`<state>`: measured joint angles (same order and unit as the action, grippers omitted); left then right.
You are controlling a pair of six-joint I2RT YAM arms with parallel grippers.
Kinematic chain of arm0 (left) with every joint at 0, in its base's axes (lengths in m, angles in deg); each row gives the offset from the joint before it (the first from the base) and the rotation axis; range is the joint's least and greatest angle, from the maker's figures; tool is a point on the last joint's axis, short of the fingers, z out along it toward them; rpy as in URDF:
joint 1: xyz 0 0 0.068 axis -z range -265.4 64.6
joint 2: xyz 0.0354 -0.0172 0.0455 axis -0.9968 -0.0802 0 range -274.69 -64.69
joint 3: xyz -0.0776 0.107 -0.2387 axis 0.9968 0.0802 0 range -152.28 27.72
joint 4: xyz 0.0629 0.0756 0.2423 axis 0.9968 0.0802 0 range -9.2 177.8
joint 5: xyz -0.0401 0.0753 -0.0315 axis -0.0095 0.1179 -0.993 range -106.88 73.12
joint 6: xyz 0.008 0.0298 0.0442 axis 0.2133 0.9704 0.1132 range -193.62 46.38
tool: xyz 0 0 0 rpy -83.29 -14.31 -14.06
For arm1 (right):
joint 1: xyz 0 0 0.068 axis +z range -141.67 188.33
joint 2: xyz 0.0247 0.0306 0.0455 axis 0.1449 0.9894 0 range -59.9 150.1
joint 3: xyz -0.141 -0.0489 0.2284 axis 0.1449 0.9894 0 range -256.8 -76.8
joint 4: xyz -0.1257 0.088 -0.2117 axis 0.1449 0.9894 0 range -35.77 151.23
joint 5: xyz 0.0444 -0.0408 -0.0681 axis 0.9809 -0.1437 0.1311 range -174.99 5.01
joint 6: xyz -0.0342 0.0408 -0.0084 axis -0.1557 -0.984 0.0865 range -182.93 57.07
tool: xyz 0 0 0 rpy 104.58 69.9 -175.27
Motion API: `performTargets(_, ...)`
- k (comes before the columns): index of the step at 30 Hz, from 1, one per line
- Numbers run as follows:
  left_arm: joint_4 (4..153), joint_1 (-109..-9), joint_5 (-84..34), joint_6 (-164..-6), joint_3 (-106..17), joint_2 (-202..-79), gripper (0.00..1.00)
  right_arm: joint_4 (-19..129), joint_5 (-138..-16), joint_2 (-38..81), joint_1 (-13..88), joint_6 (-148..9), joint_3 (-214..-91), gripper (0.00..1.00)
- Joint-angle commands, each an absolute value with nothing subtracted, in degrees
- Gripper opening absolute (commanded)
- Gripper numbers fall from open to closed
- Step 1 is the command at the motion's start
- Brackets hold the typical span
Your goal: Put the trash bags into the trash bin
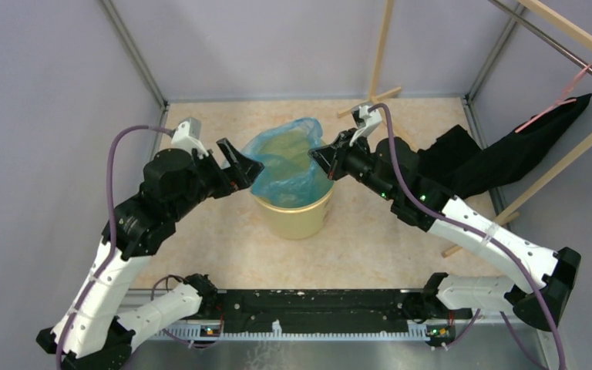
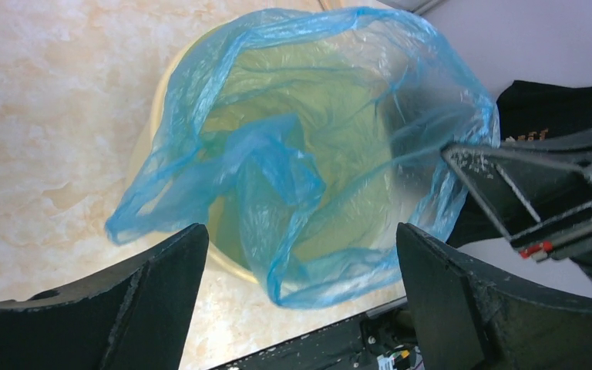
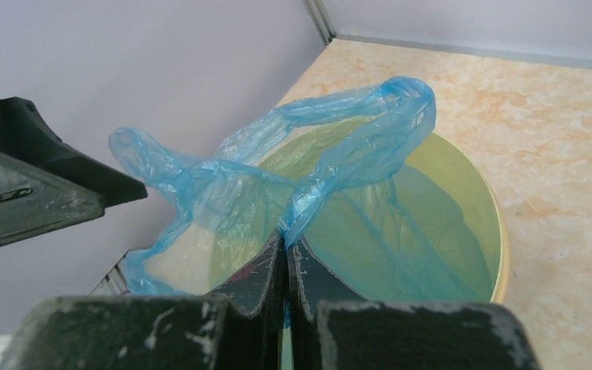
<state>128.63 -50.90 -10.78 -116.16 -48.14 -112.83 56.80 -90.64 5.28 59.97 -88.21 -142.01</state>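
Note:
The light-blue trash bag [image 1: 289, 158] hangs open inside the pale-yellow trash bin [image 1: 297, 220] at the table's middle, its film rising above the rim. My right gripper [image 1: 317, 160] is shut on the bag's right edge, the film pinched between its tips [image 3: 285, 240]. My left gripper [image 1: 245, 163] is open and empty at the bag's left edge; its two fingers [image 2: 162, 270] stand wide apart just short of the bag [image 2: 301, 154]. The bin [image 3: 493, 231] shows yellow through the bag [image 3: 339, 146]. The right gripper also shows in the left wrist view [image 2: 462, 158].
A black cloth [image 1: 509, 150] hangs from a wooden rack [image 1: 563, 154] at the right. A wooden post [image 1: 381, 54] stands at the back. Grey walls close the cell on three sides. A black rail [image 1: 316, 308] runs along the near edge.

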Motion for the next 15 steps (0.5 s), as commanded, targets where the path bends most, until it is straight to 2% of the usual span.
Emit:
performTargets(1,127.0,-50.9,-10.2,-119.4,-52.4,-116.4,0.95,54.6,-90.0,3.9,60.2,-86.6,-142.2,0.0)
performTargets(5,127.5,-50.9,-11.0,-122.1,-53.4,-119.0,0.82,54.6,-90.9,3.3,60.2,-86.0,-141.8,0.0)
performTargets(10,125.8,-50.9,-5.9,-123.4,-51.8,-118.3,0.66,54.5,-91.2,2.5,60.2,-85.7,-141.2,0.0)
performTargets(15,123.8,-50.9,-2.2,-121.7,-51.4,-119.0,0.63,54.7,-91.1,1.8,60.2,-85.4,-141.1,0.0)
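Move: The left hand, fingers wide open, has the loose left edge of the trash bag about 3 cm ahead, 1 cm to its left and 3 cm below. The trash bin's middle lies some 12 cm to this hand's right, 1 cm back and 22 cm below; the bag's right edge, pinched by the right hand, is about 17 cm right and 1 cm back at its own height. From the right hand the loose edge lies roughly 18 cm left, 4 cm ahead and 3 cm below. The left hand reaches about 3 cm forward to the loose left edge of the bag, edging a centimetre or two to the right before easing part of the way back left, while it turns some 5 degrees counter-clockwise and its fingers close from wide open to roughly two thirds around the edge, without pinching it. The right hand stays practically in place over the bin's right side with its fingers shut, keeping its hold on the opposite edge. ##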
